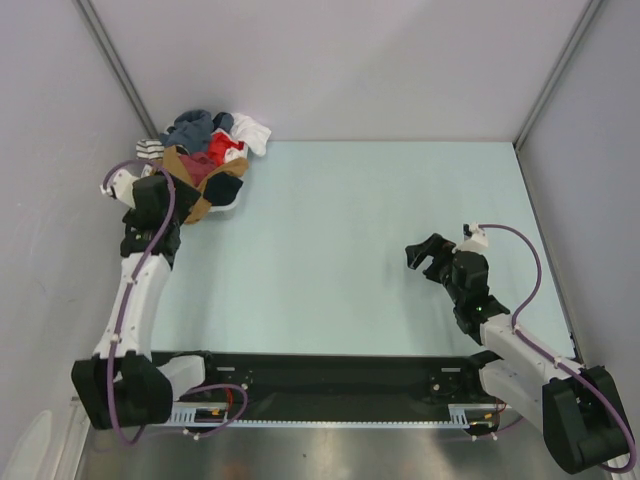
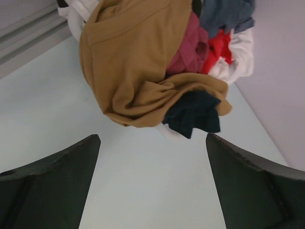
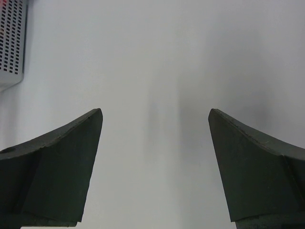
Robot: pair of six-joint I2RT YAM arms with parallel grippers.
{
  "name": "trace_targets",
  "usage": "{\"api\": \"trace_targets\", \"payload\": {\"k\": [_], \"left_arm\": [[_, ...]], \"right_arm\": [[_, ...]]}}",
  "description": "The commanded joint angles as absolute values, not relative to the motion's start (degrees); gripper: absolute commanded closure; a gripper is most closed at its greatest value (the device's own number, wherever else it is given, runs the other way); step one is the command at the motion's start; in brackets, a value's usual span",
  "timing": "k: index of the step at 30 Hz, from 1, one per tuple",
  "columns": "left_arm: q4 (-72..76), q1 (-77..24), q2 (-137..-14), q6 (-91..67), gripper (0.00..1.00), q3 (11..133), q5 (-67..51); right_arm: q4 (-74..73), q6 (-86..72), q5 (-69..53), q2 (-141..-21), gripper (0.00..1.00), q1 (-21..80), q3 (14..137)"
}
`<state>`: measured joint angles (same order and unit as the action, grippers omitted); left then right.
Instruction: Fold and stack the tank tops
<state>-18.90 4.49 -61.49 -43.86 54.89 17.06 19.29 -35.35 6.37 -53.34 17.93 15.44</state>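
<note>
The tank tops lie bunched in a heap of mixed clothes (image 1: 205, 160) at the table's far left corner. The tan-brown tank top (image 2: 128, 71) drapes over the front of the heap, and the dark maroon one (image 2: 186, 47) shows as a fold behind it. My left gripper (image 2: 152, 139) hovers just short of the heap, open, with only bare table between its fingers; from above it (image 1: 168, 200) sits at the heap's near-left edge. My right gripper (image 1: 426, 258) is far off at the right, open (image 3: 155, 113) and holding nothing above the table.
In the heap are also a dark navy piece (image 2: 193, 113), a red one (image 2: 219, 45), white cloth (image 2: 240, 55) and blue-grey cloth (image 2: 224, 14). Walls close the left, back and right sides. A white perforated box (image 3: 12, 43) shows in the right wrist view.
</note>
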Motion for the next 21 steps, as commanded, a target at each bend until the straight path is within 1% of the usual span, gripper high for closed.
{"api": "trace_targets", "payload": {"k": [1,5,6,10,13,14,16,18,19,20,21], "left_arm": [[-24.0,6.9,-67.1,-45.0,0.00,59.6,18.2],[-22.8,8.1,-74.8,-45.0,0.00,62.7,19.1],[-23.1,8.4,-78.4,-45.1,0.00,63.4,19.6],[-27.8,10.1,-87.8,-49.3,0.02,69.5,21.0],[-28.6,11.1,-93.4,-49.6,0.11,73.3,20.8],[-28.6,11.1,-94.3,-49.2,0.21,74.2,21.2],[-28.6,11.3,-95.8,-47.5,0.35,77.4,20.4],[-30.7,11.2,-94.4,-44.7,0.63,80.2,21.2],[-31.3,11.2,-93.1,-44.4,0.85,81.5,23.1],[-31.6,11.1,-91.4,-44.7,1.00,81.8,24.3],[-31.2,11.1,-87.8,-44.7,1.00,82.2,25.2]], "right_arm": [[20.2,-35.0,5.7,-52.5,0.02,18.1,16.7],[20.1,-35.2,5.4,-52.6,0.02,18.1,16.7],[20.1,-35.2,5.5,-52.5,0.02,18.1,16.7],[20.1,-35.3,4.9,-52.3,0.02,18.0,16.8],[20.0,-35.3,4.7,-51.9,0.02,17.9,16.7],[19.9,-35.4,4.7,-51.9,0.02,17.9,16.7],[20.0,-35.6,4.5,-51.9,0.02,17.9,16.6],[20.1,-35.7,4.2,-52.1,0.02,17.8,16.7],[20.1,-35.8,4.1,-52.3,0.02,17.8,16.8],[20.3,-35.9,4.0,-52.4,0.02,17.8,16.8],[20.7,-35.9,3.5,-52.6,0.02,17.8,16.8]]}}
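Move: The brown top's middle lies about 8 cm ahead of the left hand, 3 cm to its left and 13 cm below. The maroon top is some 11 cm ahead, straight in line and 13 cm below; the navy top is about 5 cm ahead, 5 cm to the right and 14 cm below. From the right hand the brown top is some 13 cm forward, 42 cm left, about level. Left hand swoops about 12 cm down, forward and left, tipping downward, pinches the brown top, starts back up. ##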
